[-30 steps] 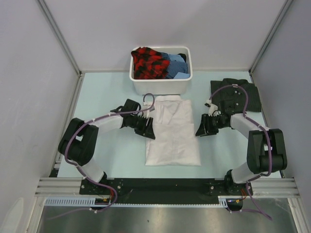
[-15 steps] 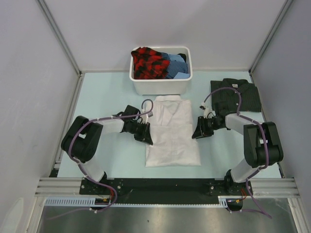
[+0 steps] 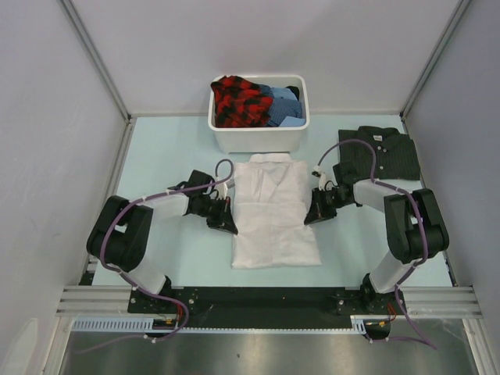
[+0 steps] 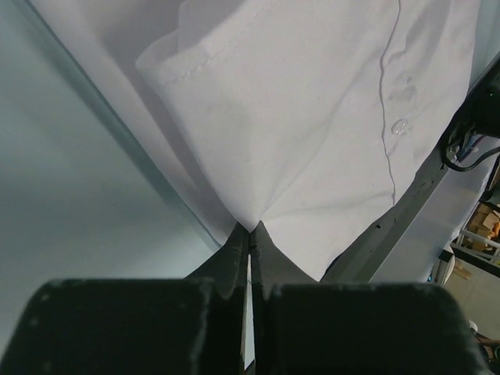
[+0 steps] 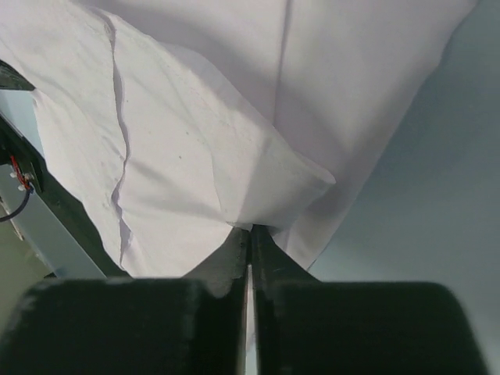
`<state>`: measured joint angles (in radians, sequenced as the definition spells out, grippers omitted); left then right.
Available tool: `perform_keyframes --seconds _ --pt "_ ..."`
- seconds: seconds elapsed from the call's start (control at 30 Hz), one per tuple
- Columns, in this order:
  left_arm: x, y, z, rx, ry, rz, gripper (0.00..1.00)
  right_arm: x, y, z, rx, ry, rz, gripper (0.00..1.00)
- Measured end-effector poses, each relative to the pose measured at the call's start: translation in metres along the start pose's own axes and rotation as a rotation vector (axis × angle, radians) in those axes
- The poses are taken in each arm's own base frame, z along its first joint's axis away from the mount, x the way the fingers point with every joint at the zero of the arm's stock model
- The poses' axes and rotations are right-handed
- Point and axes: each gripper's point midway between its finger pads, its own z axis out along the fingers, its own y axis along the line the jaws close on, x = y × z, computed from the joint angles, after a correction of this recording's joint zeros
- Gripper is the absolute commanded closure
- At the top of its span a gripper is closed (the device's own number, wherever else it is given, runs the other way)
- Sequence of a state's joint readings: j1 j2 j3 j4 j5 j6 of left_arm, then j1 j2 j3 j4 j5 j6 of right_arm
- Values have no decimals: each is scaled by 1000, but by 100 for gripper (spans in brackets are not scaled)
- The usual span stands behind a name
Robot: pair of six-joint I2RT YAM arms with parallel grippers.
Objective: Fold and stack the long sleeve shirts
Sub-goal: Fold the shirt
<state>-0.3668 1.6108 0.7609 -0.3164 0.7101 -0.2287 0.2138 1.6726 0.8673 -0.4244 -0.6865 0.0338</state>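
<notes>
A white long sleeve shirt (image 3: 273, 207) lies folded lengthwise in the middle of the table, collar toward the back. My left gripper (image 3: 231, 225) is shut on its left edge, pinching the white cloth (image 4: 312, 148) at the fingertips. On the opposite side my right gripper (image 3: 307, 216) is shut on the right edge, with a fold of white cloth (image 5: 258, 180) caught between its fingers. A dark striped long sleeve shirt (image 3: 378, 155) lies folded at the back right, apart from both grippers.
A white plastic tub (image 3: 258, 130) holding red-black plaid and blue clothes stands at the back centre, just behind the white shirt's collar. Grey walls close the table on the left, right and back.
Both grippers have moved to the white shirt's side edges and closed on the cloth. The shirt's edges are slightly drawn in where they pinch.
</notes>
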Motion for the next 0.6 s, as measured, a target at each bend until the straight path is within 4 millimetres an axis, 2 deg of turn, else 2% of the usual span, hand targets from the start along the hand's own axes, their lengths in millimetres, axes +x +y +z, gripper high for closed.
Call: perform_keyframes --seconds 0.03,0.07,0.1,0.13,0.17,0.2,0.23,0.27,0.3,0.33,0.4,0.47,0.53,0.6 --pt "0 0 0 0 0 2 80 1 -2 -1 5 -1 6 71" --pt "0 0 0 0 -1 3 71 1 -3 -2 9 -2 11 61" --pt "0 1 0 -2 -1 9 60 1 -5 -3 16 -3 14 47" --pt "0 1 0 -4 0 12 49 1 -7 -5 22 -4 15 41" --pt "0 2 -1 -5 1 12 44 1 -8 -7 25 -3 21 39" --pt "0 2 -2 0 0 14 41 1 -8 -10 27 -3 29 28" --pt "0 0 -5 7 -2 15 20 1 -8 -14 28 -5 29 18" --pt "0 -2 -9 15 -10 23 9 0 -5 -23 30 -16 25 6" --pt "-3 -7 -16 24 -29 53 1 -4 -1 -32 32 -36 16 0" --pt "-6 -15 -26 31 -55 83 1 -9 6 -45 37 -72 -17 1" --pt "-16 -39 -51 61 -144 194 1 -29 32 -79 41 -206 -144 0" --pt "-30 -77 -84 112 -290 375 1 -50 72 -118 24 -374 -317 0" --pt "-43 -106 -109 145 -420 503 1 -62 108 -148 -1 -520 -443 0" --pt "-63 -124 -130 134 -555 558 1 -68 136 -169 -40 -626 -499 0"
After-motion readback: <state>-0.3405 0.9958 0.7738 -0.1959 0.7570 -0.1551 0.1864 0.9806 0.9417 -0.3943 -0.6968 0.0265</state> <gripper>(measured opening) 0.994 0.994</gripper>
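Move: The white shirt's middle lies about 11 cm to the left hand's right and some 5 cm ahead of it; from the right hand it lies about 9 cm to the left and 3 cm ahead, slightly below both. The clothes bin's middle stands roughly 33 cm ahead of the left hand, 6 cm to its right and some 6 cm higher. The dark folded shirt is about 20 cm ahead of the right hand and 20 cm to its right. Upward off the white shirt's two side edges go both hands: still low, their shut fingers first spread wide and let go of the cloth, the right hand easing a couple of centimetres outward. Then both climb fast, the left about 19 cm and the right about 23 cm, wrists pitching up some 45 degrees so the fingers swing forward. ##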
